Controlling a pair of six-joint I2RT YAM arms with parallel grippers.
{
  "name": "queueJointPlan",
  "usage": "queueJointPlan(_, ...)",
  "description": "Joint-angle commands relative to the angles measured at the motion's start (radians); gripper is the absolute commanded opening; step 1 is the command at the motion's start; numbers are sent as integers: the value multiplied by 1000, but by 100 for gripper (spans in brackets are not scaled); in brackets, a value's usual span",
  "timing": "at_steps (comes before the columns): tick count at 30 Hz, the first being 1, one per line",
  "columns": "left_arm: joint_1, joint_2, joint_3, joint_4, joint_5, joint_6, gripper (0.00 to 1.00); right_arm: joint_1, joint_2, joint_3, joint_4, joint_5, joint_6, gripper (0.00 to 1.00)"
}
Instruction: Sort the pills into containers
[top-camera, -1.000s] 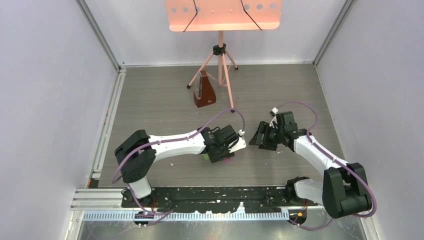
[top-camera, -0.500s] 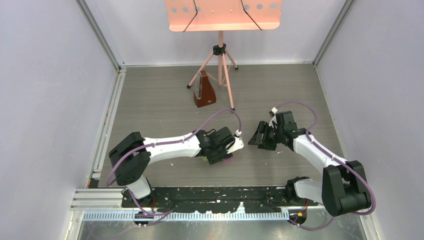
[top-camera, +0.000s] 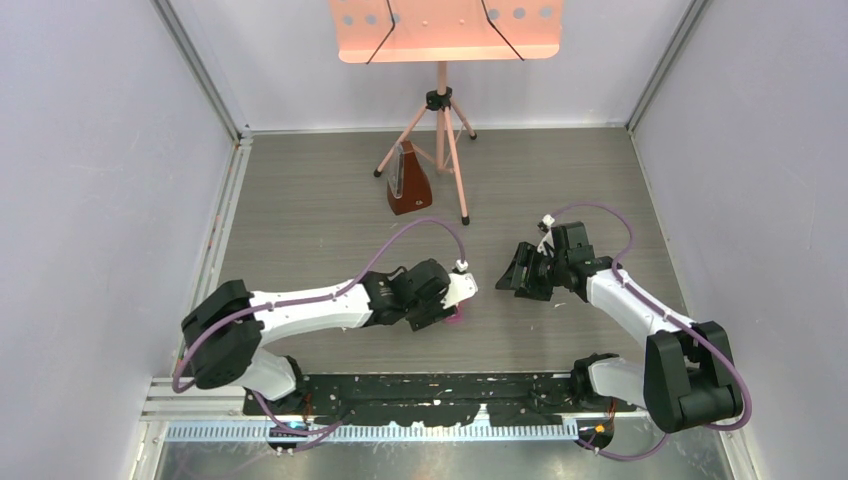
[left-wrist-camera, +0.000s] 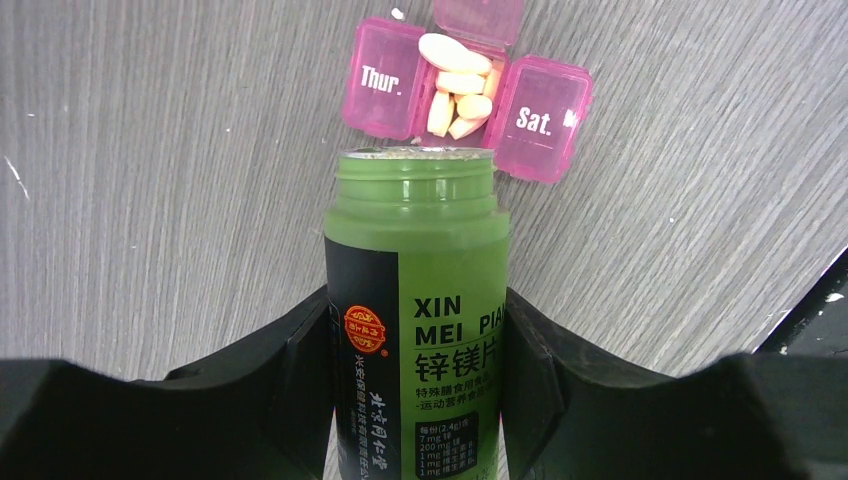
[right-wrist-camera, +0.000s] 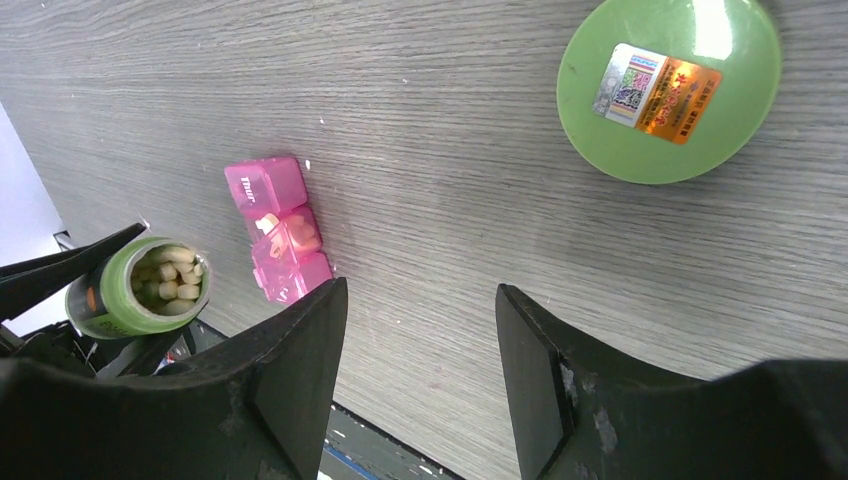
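Note:
My left gripper (left-wrist-camera: 415, 325) is shut on a green bottle (left-wrist-camera: 415, 280), its black fingers pressed against both sides of the label. The bottle's open mouth sits just short of the pink container box (left-wrist-camera: 385, 80). The box's middle compartment is open and holds several pale yellow pills (left-wrist-camera: 458, 84); the "Thur." and "Sat." lids are down. The right wrist view shows the same box (right-wrist-camera: 280, 225) and more pills (right-wrist-camera: 170, 275) inside the bottle (right-wrist-camera: 125, 300). My right gripper (right-wrist-camera: 420, 340) hovers open and empty above the table, right of the box. From above, the left gripper (top-camera: 436, 308) covers most of the box (top-camera: 455, 318).
The bottle's green cap (right-wrist-camera: 668, 85) lies flat on the table, far from the box in the right wrist view. A brown metronome (top-camera: 408, 180) and a pink music stand's tripod (top-camera: 440, 130) stand at the back. The right gripper (top-camera: 520, 275) hangs mid-table.
The left arm's elbow and shoulder have swung left and its wrist has slid a little left and nearer, still holding the bottle. The right arm has barely moved.

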Motion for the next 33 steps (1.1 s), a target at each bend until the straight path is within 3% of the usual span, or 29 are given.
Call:
queueJointPlan(1, -2, -105, -61, 171, -21, -13, 0, -5, -35, 47, 3, 4, 12, 63)
queueJointPlan(10, -2, -377, -247, 484, 17, 23, 0, -6, -81, 119, -97, 71, -7, 65)
queueJointPlan(15, -1, -510, -278, 621, 2, 39, 0, -6, -105, 167, -167, 158, -41, 68)
queueJointPlan(20, 0, -624, -336, 851, 16, 37, 0, -7, -121, 229, -269, 294, -99, 82)
queueJointPlan(25, 0, -650, -309, 919, 104, 28, 0, -6, -119, 239, -307, 417, -142, 95)
queueJointPlan(29, -1, -656, -352, 1099, 135, 3, 0, -5, -69, 227, -286, 481, -157, 96)
queueJointPlan(33, 0, -662, -363, 1164, 157, -38, 0, -4, -23, 224, -252, 486, -159, 96)
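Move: Ahead and to the right of the left hand, which already holds the green pill bottle with its mouth at the pill box, lies that pink box: about 4 cm forward, 3 cm right and 5 cm below. The green cap is some 10 cm forward and 16 cm right of the left hand, 6 cm below. From the empty right hand the cap lies about 5 cm forward, 4 cm right and 4 cm lower; the pill box, some 9 cm left, 1 cm back and 4 cm lower. Lifting nearly straight up by about 25 cm, the left hand carries the gripped bottle away from the pill box, rolling the wrist some 70 degrees to bring its mouth upward. Meanwhile the right hand swings about 7 cm right, rising and edging forward past the cap, turns more steeply down and spreads its fingers almost fully; late on it starts to sink. ##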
